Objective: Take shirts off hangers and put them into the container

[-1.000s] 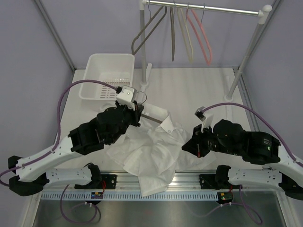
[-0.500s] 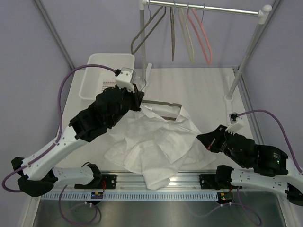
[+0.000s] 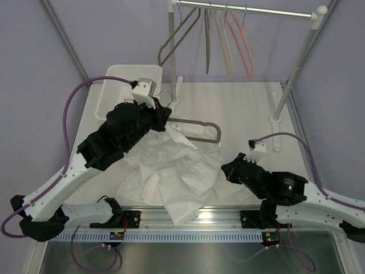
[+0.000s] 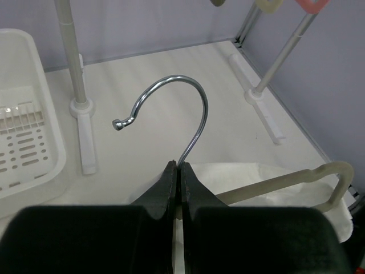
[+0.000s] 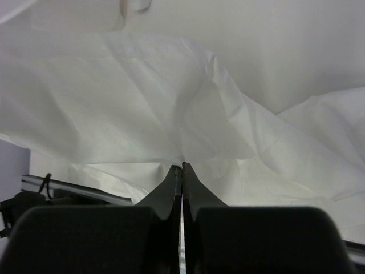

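Observation:
The white shirt (image 3: 171,171) lies crumpled on the table between the arms. Its grey hanger (image 3: 199,124) sticks out bare to the right of the left gripper (image 3: 164,113), above the shirt's far edge. That gripper is shut on the neck of the hanger's metal hook (image 4: 171,94), with the fingertips (image 4: 171,171) pressed together around the wire. The hanger's arm (image 4: 285,181) runs over the shirt (image 4: 239,174). The right gripper (image 3: 225,169) is shut on a fold of the shirt (image 5: 142,103) at its right edge. The white container (image 3: 120,77) stands at the back left, partly behind the left arm.
A clothes rack spans the back, with its rail (image 3: 245,9) carrying grey-brown (image 3: 177,35), cream (image 3: 227,43) and pink (image 3: 244,43) hangers. Its posts (image 3: 171,57) (image 3: 297,65) and feet (image 4: 85,134) (image 4: 259,97) stand on the table. The tub's slotted base (image 4: 23,145) lies left of the hook.
The left gripper has carried the hanger up and back toward the tub, drawing it out of the shirt. The right gripper swung out to the right, then back left, holding the shirt.

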`<state>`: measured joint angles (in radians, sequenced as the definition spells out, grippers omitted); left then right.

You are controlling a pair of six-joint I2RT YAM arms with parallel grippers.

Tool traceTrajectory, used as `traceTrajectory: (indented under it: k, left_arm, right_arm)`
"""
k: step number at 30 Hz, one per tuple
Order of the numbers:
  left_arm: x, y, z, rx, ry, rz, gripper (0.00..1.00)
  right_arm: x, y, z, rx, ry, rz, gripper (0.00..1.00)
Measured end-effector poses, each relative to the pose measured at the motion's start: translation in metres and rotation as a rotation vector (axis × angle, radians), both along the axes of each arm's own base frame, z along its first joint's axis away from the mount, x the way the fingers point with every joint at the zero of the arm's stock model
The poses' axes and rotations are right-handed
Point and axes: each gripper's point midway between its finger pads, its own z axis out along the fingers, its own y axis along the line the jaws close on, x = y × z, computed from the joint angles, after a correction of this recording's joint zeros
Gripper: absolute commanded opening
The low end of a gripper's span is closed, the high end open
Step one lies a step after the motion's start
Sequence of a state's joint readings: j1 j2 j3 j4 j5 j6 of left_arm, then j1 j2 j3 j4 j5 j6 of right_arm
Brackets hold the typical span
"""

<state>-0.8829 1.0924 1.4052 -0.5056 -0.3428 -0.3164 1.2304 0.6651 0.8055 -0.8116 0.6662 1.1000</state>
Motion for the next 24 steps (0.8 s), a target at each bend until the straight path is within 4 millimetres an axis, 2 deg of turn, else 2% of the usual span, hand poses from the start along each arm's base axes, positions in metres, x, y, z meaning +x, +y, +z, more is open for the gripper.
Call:
traceTrajectory:
  k: [7,11,12,13,14,15,17,24]
  left_arm:
    - [-0.02,-0.019,0.009,-0.127,0.024,-0.132,0.0]
    - [-0.035,-0.035,0.014,-0.199,0.044,-0.24,0.0]
    - [-0.04,-0.037,0.013,-0.211,0.052,-0.263,0.0]
    - [-0.043,-0.038,0.012,-0.222,0.055,-0.282,0.0]
    - [-0.048,-0.04,0.012,-0.237,0.058,-0.305,0.0]
    - [-0.052,-0.04,0.01,-0.246,0.062,-0.322,0.0]
    - [-0.059,-0.039,0.007,-0.258,0.071,-0.342,0.0]
    - [-0.064,-0.029,-0.006,-0.215,0.076,-0.334,0.0]
  right_arm:
    - [0.005,0.031,-0.052,-0.133,0.044,0.049,0.0]
    - [0.009,0.038,-0.063,-0.198,0.047,0.067,0.0]
    - [0.01,0.037,-0.062,-0.212,0.04,0.069,0.02]
    - [0.011,0.035,-0.059,-0.23,0.032,0.071,0.26]
    - [0.011,0.032,-0.054,-0.245,0.025,0.07,0.4]
    - [0.012,0.03,-0.049,-0.256,0.016,0.067,0.49]
    - [0.012,0.025,-0.035,-0.259,0.0,0.072,0.55]
    - [-0.006,-0.012,0.007,-0.133,-0.04,0.093,0.55]
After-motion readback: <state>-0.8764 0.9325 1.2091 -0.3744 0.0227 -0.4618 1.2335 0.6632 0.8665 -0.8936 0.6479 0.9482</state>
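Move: The left hand holds the hanger by its neck, its bare curved end some 19 cm to the right, 4 cm back and a little lower; the middle of the shirt lies about 30 cm below, 5 cm back and 3 cm right, and the white container 29 cm ahead, 16 cm left. From the right hand, which pinches a fold of the shirt, the shirt's middle is roughly 20 cm left, 4 cm ahead and 12 cm below, the hanger's end 15 cm above, 6 cm ahead and 3 cm left. Keeping hold of the neck, the left hand draws the hanger back about 6 cm and first some 4 cm right, turning it roughly 20 degrees clockwise with its left side dipping, so the bare end swings back towards the right gripper; late on the hand eases slightly left and down. Meanwhile the right hand pulls its pinched fold down about 6 cm and left towards the heap, then opens its fingers about halfway, lets go of the cloth and rises some 7 cm, drifting back right. ##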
